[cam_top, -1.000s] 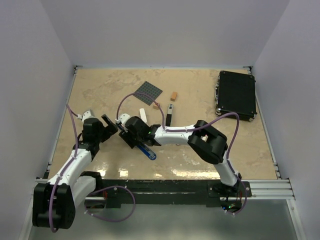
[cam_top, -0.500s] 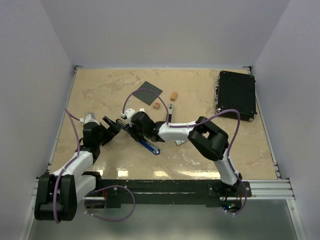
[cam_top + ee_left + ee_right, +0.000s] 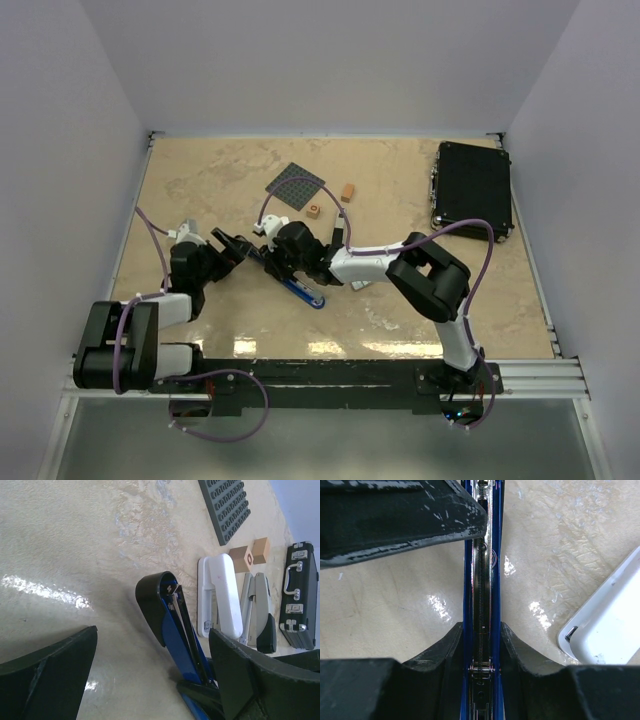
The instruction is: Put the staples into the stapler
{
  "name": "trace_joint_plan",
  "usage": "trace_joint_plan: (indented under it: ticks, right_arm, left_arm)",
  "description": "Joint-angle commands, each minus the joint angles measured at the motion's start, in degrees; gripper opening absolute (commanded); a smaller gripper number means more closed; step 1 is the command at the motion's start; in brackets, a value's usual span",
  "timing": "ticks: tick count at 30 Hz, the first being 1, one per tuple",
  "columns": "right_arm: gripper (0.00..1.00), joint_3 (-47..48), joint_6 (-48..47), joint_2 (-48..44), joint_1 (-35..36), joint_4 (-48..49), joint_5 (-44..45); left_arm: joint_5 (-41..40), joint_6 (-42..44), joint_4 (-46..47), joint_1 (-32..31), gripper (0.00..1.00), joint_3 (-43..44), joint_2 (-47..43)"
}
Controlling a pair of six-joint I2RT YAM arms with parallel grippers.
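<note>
A blue stapler [image 3: 301, 290] lies flipped open on the table, its magazine and spring bare in the right wrist view [image 3: 481, 580]. My right gripper [image 3: 481, 647] is shut on its blue rails near the hinge, one finger on each side. My left gripper [image 3: 150, 675] is open and straddles the same stapler [image 3: 177, 630], touching nothing; the black-capped end points toward it. From above, the left gripper [image 3: 236, 248] sits just left of the right gripper [image 3: 285, 268]. The staples are hidden or out of view.
A white stapler [image 3: 222, 597] and a grey one [image 3: 260, 612] lie just beyond the blue one. Two orange blocks [image 3: 240, 558] and a dark studded plate [image 3: 296, 185] lie further back. A black case [image 3: 473, 188] sits at the back right.
My right gripper has closed from wide onto the blue stapler and carried it slightly back and right. My left arm has folded in, bringing its open gripper up to the stapler.
</note>
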Motion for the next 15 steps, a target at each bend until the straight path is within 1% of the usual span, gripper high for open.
trace_joint_plan:
  ticks: [1, 3, 4, 7, 9, 11, 14, 15]
  right_arm:
    - [0.02, -0.10, 0.25, -3.77, -0.20, 7.64, -2.48]
    - [0.02, -0.36, 0.16, -3.77, -0.20, 7.99, -2.66]
    - [0.02, -0.54, 0.24, -3.85, -0.28, 8.16, -2.66]
    - [0.02, -1.06, -0.02, -3.68, -0.28, 8.60, -2.57]
    - [0.02, -1.15, -0.11, -3.42, -0.28, 8.69, -2.75]
    - [0.02, -1.50, -0.19, -3.59, -0.20, 9.04, -2.92]
    - [0.02, -2.12, -0.19, -3.68, -0.20, 9.92, -3.01]
    - [0.02, -2.29, -0.11, -3.68, -0.20, 10.18, -3.01]
  left_arm:
    - [1.12, -0.69, 8.47, 0.40, 0.96, 0.38, 2.29]
    - [0.59, -0.69, 9.18, 0.40, 0.95, 0.38, 2.29]
    - [0.42, -0.69, 9.53, 0.40, 0.87, 0.30, 2.38]
    - [-0.90, -0.86, 9.53, 0.40, 0.79, 0.56, 3.08]
    - [-1.61, -1.04, 10.05, 0.49, 0.78, 0.56, 3.60]
    - [-1.61, -0.78, 10.85, 0.49, 0.71, 0.56, 4.04]
    - [-1.78, -0.60, 11.64, 0.40, 0.67, 0.65, 5.01]
    - [-1.78, -0.60, 11.99, 0.40, 0.64, 0.56, 5.27]
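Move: The opened blue stapler's black head is the left hand's target, about 2 cm ahead, 2 cm right and 1 cm below, already between its spread fingers. The white stapler lies roughly 4 cm ahead and 13 cm right of the left hand, the grey stud plate some 17 cm ahead and 15 cm right, both on the table. From the right hand, gripping the blue stapler's body, the black head is about 5 cm ahead and 8 cm left. Left hand eases 1 cm forward, fingers closing about a third around the black head; right keeps holding the stapler. ##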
